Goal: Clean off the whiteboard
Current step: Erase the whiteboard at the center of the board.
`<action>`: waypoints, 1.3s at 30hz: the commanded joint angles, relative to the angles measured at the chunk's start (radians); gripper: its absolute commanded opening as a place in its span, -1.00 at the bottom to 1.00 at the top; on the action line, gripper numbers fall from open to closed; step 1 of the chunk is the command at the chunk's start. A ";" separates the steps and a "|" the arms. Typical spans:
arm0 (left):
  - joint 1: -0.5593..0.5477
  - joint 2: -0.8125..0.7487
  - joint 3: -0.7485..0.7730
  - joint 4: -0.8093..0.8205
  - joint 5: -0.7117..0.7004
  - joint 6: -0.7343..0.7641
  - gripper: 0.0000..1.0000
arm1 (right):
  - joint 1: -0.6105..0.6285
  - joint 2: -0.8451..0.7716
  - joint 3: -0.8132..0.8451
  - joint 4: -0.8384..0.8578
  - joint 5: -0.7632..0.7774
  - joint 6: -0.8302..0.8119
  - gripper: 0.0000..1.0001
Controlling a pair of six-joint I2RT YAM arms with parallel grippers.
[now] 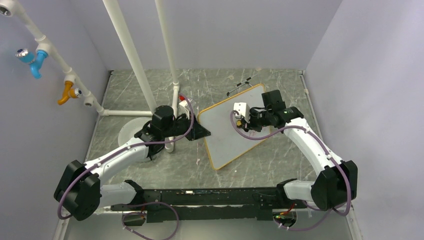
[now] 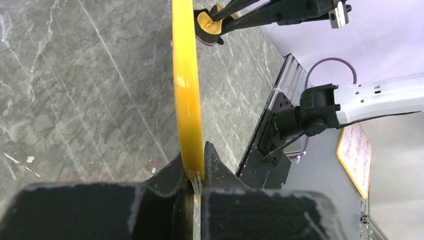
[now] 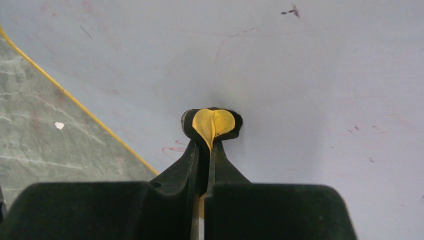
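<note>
The whiteboard (image 1: 235, 131), white with a yellow frame, is held up tilted over the marble table. My left gripper (image 1: 202, 131) is shut on its left edge. In the left wrist view the yellow frame (image 2: 187, 90) runs edge-on into the clamped jaws (image 2: 197, 170). My right gripper (image 1: 239, 121) is over the board's upper middle, shut on a small yellow eraser pad with a black rim (image 3: 212, 122). The pad presses on the white surface (image 3: 300, 75). A faint red mark (image 3: 172, 149) sits just left of the right gripper (image 3: 206, 147). A few tiny red specks dot the board.
White pipe uprights (image 1: 132, 55) stand behind the left arm, and a round white disc (image 1: 131, 131) lies under it. A red-capped marker (image 1: 184, 100) and a thin black piece (image 1: 240, 85) lie beyond the board. Walls close in on the left, back and right.
</note>
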 commanded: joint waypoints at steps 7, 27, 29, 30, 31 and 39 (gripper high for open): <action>-0.013 -0.054 0.008 0.105 0.093 0.005 -1.00 | 0.012 -0.002 -0.231 0.094 -0.041 -0.006 -1.00; -0.009 -0.065 -0.009 0.119 0.091 -0.008 -1.00 | -0.018 0.013 -0.086 0.080 -0.007 0.057 -1.00; -0.008 -0.071 -0.012 0.120 0.092 -0.009 -1.00 | -0.010 0.005 -0.140 0.082 -0.014 0.037 -1.00; -0.007 -0.072 -0.012 0.118 0.092 -0.009 -1.00 | 0.001 0.002 -0.173 0.090 0.003 0.028 -1.00; -0.008 -0.073 -0.012 0.116 0.091 -0.008 -1.00 | 0.013 0.003 -0.199 0.097 0.026 0.021 -1.00; -0.007 -0.069 -0.001 0.104 0.092 -0.003 -1.00 | 0.021 0.041 -0.207 0.087 0.059 0.022 -1.00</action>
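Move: The right gripper holds the eraser just up-board of the whiteboard's near, lower edge, which lies about 6 cm back, 2 cm right and 10 cm below it. The board's middle is roughly 1 cm back, 1 cm left and 2 cm below; leftover red strokes sit some 2 cm back, 5 cm right and 3 cm below. From the left gripper, pinching the board's left side, that lower edge is about 2 cm back, 15 cm right and 14 cm down. Wipe the sloping whiteboard in quick strokes with the right gripper's eraser: sweep down and back towards the lower edge about 9 cm, go back up the slope some 7 cm, then down and back again about as far to that edge, letting the wrist roll some 10 degrees. Keep both grips shut, the left one holding the board's left side still. ##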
